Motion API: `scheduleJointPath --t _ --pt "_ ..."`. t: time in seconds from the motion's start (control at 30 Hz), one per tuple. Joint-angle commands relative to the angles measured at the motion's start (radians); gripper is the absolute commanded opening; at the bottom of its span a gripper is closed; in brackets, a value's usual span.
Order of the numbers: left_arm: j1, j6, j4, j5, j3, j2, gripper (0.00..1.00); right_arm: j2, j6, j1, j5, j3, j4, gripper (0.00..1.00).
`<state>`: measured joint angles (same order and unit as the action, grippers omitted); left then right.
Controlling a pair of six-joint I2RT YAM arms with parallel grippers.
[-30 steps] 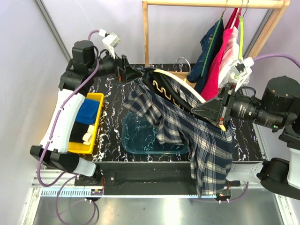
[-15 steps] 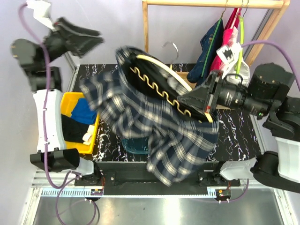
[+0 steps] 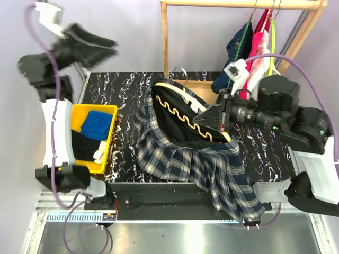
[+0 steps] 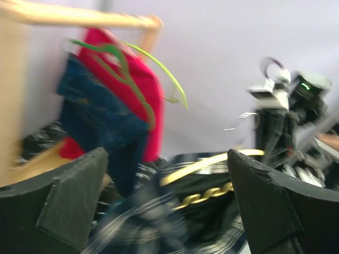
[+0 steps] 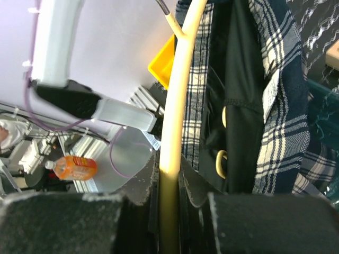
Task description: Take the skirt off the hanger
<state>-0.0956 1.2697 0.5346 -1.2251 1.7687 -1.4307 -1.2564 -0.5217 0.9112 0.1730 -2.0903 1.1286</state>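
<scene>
The cream hanger (image 3: pixel 186 91) is tilted over the middle of the table, its wavy bar (image 3: pixel 180 114) in plain sight. My right gripper (image 3: pixel 216 119) is shut on the hanger's arched rim (image 5: pixel 177 106), with both fingers pressed against it. The tartan skirt (image 3: pixel 180 159) still hangs on the hanger, spreads over the table and trails past the front edge. Its dark lining and check cloth (image 5: pixel 280 79) lie beside the rim. My left gripper (image 3: pixel 103 48) is raised at the far left, open and empty. In its blurred wrist view the hanger (image 4: pixel 206 164) and skirt (image 4: pixel 137 222) are beyond its fingers (image 4: pixel 69 201).
A yellow bin (image 3: pixel 95 107) holding blue and dark cloth stands at the table's left. Behind, a wooden rack (image 3: pixel 243 4) carries a navy denim garment (image 3: pixel 235 53), a red garment (image 3: pixel 251 63) and a green hanger (image 3: pixel 273 47). An orange bottle (image 5: pixel 74 168) lies off the table.
My left gripper left the skirt's top edge and swung up to the far left. The right gripper lifted the hanger, then lowered it leftward; the skirt swung and settled over the table.
</scene>
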Motion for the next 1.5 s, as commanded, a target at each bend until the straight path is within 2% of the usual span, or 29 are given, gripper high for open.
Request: scheduleJointPath --t 0.0,0.07,0.1,0.2,0.4,0.67,1.0,1.17,1.23,1.3,1.37,1.47 --pt "-0.241 0.559 0.784 -0.083 -0.004 -0.100 0.99 0.054 0.011 0.002 -0.017 -0.145 -0.119 0.00" --pt "-0.266 0.637 0.926 -0.106 -0.096 -0.102 0.99 0.040 0.000 0.002 0.008 -0.198 -0.112 0.00" --pt "-0.265 0.661 0.973 -0.108 -0.197 -0.102 0.99 0.034 -0.003 0.000 0.014 -0.220 -0.101 0.00" --pt "-0.187 0.789 1.134 -0.120 -0.314 -0.099 0.99 0.008 -0.029 0.002 0.046 -0.278 -0.095 0.00" --pt "-0.043 0.697 1.133 -0.126 -0.385 -0.017 0.99 -0.034 -0.073 0.002 0.109 -0.292 -0.133 0.00" --pt "-0.024 0.731 1.134 -0.089 -0.337 -0.057 0.98 -0.029 -0.116 0.000 0.131 -0.243 -0.210 0.00" --pt "0.019 0.596 1.133 -0.221 -0.678 0.079 0.92 -0.043 -0.139 0.002 0.128 -0.275 -0.289 0.00" --pt "0.020 0.600 1.133 -0.188 -0.632 0.038 0.88 -0.046 -0.155 0.002 0.131 -0.254 -0.300 0.00" --pt "0.023 0.611 1.134 -0.185 -0.582 0.013 0.78 -0.049 -0.152 0.002 0.129 -0.254 -0.311 0.00" --pt "0.028 0.606 1.133 -0.204 -0.555 0.006 0.36 -0.049 -0.146 0.002 0.112 -0.260 -0.306 0.00" --pt "0.023 0.603 1.134 -0.240 -0.549 0.007 0.00 -0.034 -0.143 0.002 0.089 -0.249 -0.299 0.00" --pt "0.008 0.617 1.133 -0.241 -0.551 0.010 0.00 0.018 -0.144 0.002 0.039 -0.160 -0.294 0.00"
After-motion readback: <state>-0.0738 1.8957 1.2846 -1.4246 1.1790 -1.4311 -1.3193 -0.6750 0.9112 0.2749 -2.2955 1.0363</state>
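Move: The skirt's left end, still on the hanger, lies about 5 cm to the right of the open left gripper, 2 cm back and some 17 cm below it. The hanger's middle is roughly 16 cm to the right, 6 cm back and 14 cm below; its metal hook is some 13 cm to the right, 3 cm ahead and 12 cm below. From the right gripper, gripping the hanger's near end, the skirt's left end lies about 16 cm left, 6 cm ahead and 5 cm lower. Bring the open left gripper down about 15 cm to the skirt's left end, first looping out to the left and forward and back again, its wrist turning some 30 degrees, then close it and pinch the cloth. Meanwhile lift the right gripper about 8 cm and tip its fingers upward, keeping its hold on the hanger. ##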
